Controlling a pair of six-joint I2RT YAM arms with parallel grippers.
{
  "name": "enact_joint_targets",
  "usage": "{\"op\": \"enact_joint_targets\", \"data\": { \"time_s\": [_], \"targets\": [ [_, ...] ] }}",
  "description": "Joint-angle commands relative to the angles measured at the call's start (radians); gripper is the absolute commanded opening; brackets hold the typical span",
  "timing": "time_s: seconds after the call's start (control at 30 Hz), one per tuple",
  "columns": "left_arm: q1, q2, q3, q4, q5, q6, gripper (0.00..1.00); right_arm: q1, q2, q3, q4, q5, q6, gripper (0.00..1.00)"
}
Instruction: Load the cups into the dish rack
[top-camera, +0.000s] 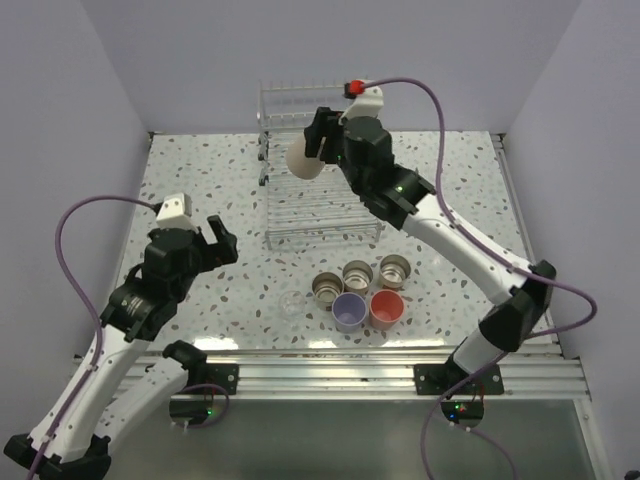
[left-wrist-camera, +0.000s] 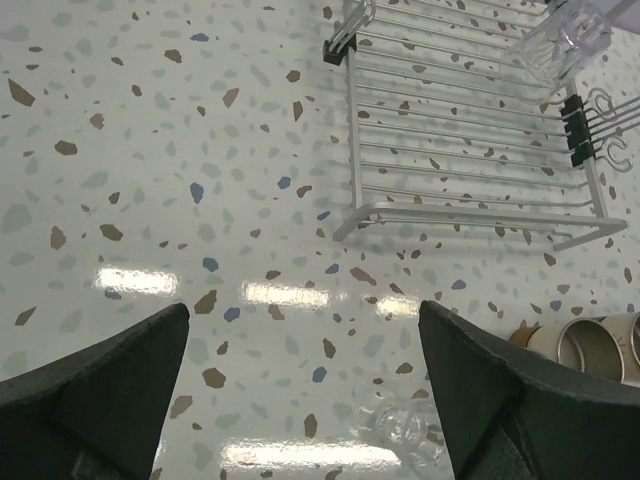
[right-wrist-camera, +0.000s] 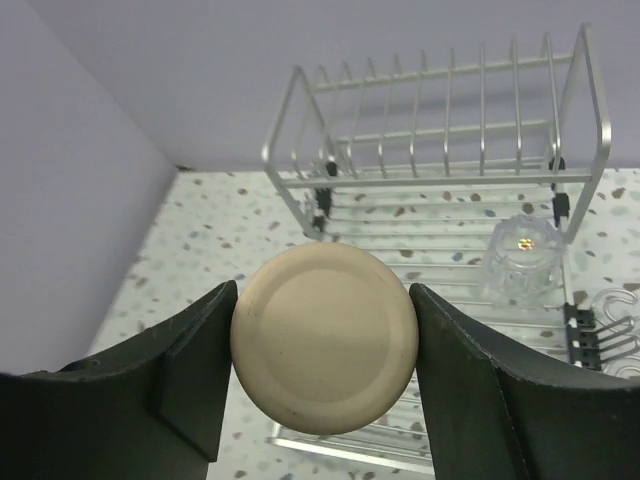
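The silver wire dish rack (top-camera: 322, 215) stands at the back centre. My right gripper (top-camera: 312, 152) is shut on the taller beige cup (top-camera: 304, 161) and holds it upside down, tilted, above the rack's left part; its base faces the right wrist camera (right-wrist-camera: 323, 338). One clear cup (right-wrist-camera: 523, 258) stands inside the rack (right-wrist-camera: 440, 180). On the table in front sit three metallic cups (top-camera: 357, 273), a lavender cup (top-camera: 349, 312), a coral-pink cup (top-camera: 386, 308) and a second clear cup (top-camera: 291, 303). My left gripper (top-camera: 216, 240) is open and empty, left of that clear cup (left-wrist-camera: 405, 435).
The rack's raised slotted back rail (right-wrist-camera: 450, 90) stands against the rear wall. Wire hooks (right-wrist-camera: 612, 320) hang on the rack's right side. Lilac walls close in the speckled table (top-camera: 200, 190) on three sides. A metal rail (top-camera: 330, 372) runs along the near edge.
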Motion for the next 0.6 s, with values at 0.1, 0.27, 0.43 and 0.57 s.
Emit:
{"op": "enact_joint_targets", "data": {
  "time_s": [0.1, 0.27, 0.43, 0.57],
  "targets": [
    [0.001, -0.19, -0.11, 0.112, -0.003, 0.129, 1.0, -0.033, 0.265, 0.193, -0.121, 0.104, -0.218, 0.0],
    [0.003, -0.232, -0.126, 0.114, -0.075, 0.123, 1.0, -0.078, 0.417, 0.342, -0.152, 0.081, -0.231, 0.0],
    [0.004, -0.263, -0.13, 0.099, -0.121, 0.106, 1.0, -0.104, 0.568, 0.495, -0.187, 0.069, -0.227, 0.0],
    [0.003, -0.302, -0.137, 0.106, -0.121, 0.106, 1.0, -0.124, 0.632, 0.537, -0.184, 0.048, -0.199, 0.0]
  ]
}}
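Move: My right hand already holds the tan cup, closed end outward. It is bound for the open bars of the rack's lower tier, about 20 cm ahead, 1 cm left and 35 cm below. The clear cup already racked stands roughly 24 cm ahead, 9 cm right and 34 cm down; the upper shelf's middle is some 30 cm straight ahead and 18 cm lower. From my empty left hand, those bars lie about 35 cm forward, 21 cm right and 17 cm down. I sweep my right hand down about 15 cm and forward 14 cm towards the lower tier, dropping steeply at first, then running almost level towards the rack's back. On the way I roll its left side down some 25 degrees and tip the fingers lower, keeping my grip on the tan cup. My open left hand eases a few centimetres left and back, away from the rack, its fingers tilting up. ##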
